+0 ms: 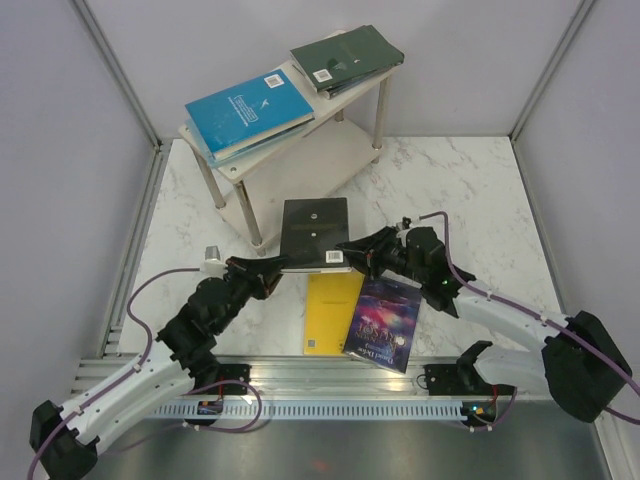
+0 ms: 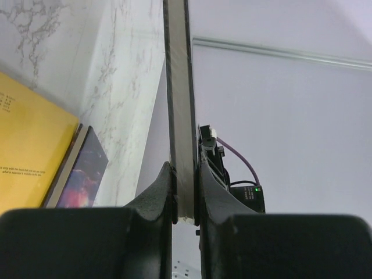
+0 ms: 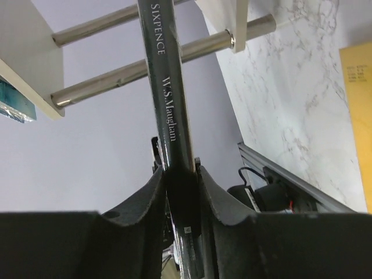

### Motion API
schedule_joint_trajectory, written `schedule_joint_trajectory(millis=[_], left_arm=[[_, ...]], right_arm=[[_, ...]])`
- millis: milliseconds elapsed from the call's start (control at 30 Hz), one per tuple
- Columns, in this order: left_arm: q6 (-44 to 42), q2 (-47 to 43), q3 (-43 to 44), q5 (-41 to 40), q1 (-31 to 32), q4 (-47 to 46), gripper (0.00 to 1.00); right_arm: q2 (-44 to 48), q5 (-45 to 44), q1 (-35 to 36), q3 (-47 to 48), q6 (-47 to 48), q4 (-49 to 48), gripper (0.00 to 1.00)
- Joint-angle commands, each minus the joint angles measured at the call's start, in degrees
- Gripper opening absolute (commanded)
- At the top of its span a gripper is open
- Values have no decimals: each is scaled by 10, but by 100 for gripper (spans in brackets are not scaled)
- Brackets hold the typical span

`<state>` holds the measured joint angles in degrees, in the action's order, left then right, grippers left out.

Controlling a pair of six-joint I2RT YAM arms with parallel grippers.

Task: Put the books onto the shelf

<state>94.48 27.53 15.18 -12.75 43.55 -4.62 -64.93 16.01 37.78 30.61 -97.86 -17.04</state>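
Observation:
A black book [image 1: 315, 228] hangs flat above the table, just in front of the shelf [image 1: 300, 165]. My left gripper [image 1: 283, 268] is shut on its near left corner, clamping the pale page edge [image 2: 179, 116]. My right gripper [image 1: 348, 252] is shut on its near right corner, fingers pressed to both sides of the lettered spine [image 3: 168, 104]. On the shelf's top board lie a blue book [image 1: 248, 108] over other books and a dark green book [image 1: 347, 55] on a small stack. A yellow book [image 1: 330, 310] and a dark pictorial blue book [image 1: 385, 322] lie on the table under the grippers.
The shelf's silver legs [image 3: 133, 75] and a pale board [image 3: 29, 52] stand close ahead of the right wrist. Its lower board is bare. Grey walls enclose the marble table [image 1: 460, 190] on three sides. A metal rail [image 1: 330, 375] runs along the near edge.

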Motion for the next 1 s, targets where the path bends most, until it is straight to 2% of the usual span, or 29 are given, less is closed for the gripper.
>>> schedule_joint_trajectory(millis=[0, 133, 200, 300, 367, 500, 533, 600, 633, 733, 833, 967], left_arm=[[17, -11, 9, 4, 7, -89, 2], [7, -6, 21, 28, 7, -41, 3], [-3, -5, 28, 39, 7, -14, 4], [-30, 12, 37, 70, 7, 13, 15], [-58, 31, 48, 95, 7, 32, 27], [-83, 53, 53, 114, 6, 43, 45], [-82, 52, 53, 111, 6, 64, 55], [-85, 46, 56, 104, 5, 77, 69], [-85, 43, 60, 98, 2, 97, 82], [-93, 28, 69, 93, -7, 134, 94], [-108, 16, 77, 90, -14, 154, 100], [-137, 12, 100, 94, -22, 200, 100]], right_arm=[[-41, -13, 3, 23, -48, -185, 22], [-93, -5, -8, 53, -51, -247, 1], [-112, 11, -23, 73, -48, -265, 0], [-151, 40, -46, 114, -29, -277, 0], [-191, 67, -65, 166, 4, -267, 0], [-266, 122, -85, 253, 48, -249, 0], [-290, 132, -88, 267, 53, -246, 0], [-322, 136, -95, 301, 65, -237, 0], [-332, 140, -97, 311, 68, -235, 0], [-377, 155, -103, 353, 78, -233, 0], [-445, 183, -104, 420, 84, -233, 0], [-534, 226, -104, 524, 84, -239, 0]])
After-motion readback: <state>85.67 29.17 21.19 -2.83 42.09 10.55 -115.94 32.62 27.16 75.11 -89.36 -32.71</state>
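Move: The lower shelf's middle lies about 27 cm ahead of the right hand, 13 cm to its left and 13 cm below; its near post stands 11 cm ahead and 25 cm left. On the table, the yellow book is some 9 cm back and 4 cm left, the purple book 11 cm back and 10 cm right. From the left hand, the lower shelf is roughly 29 cm ahead and 4 cm right. Left fingers release the black book; right carries it some 20 cm forward, slightly left, into the lower shelf. ##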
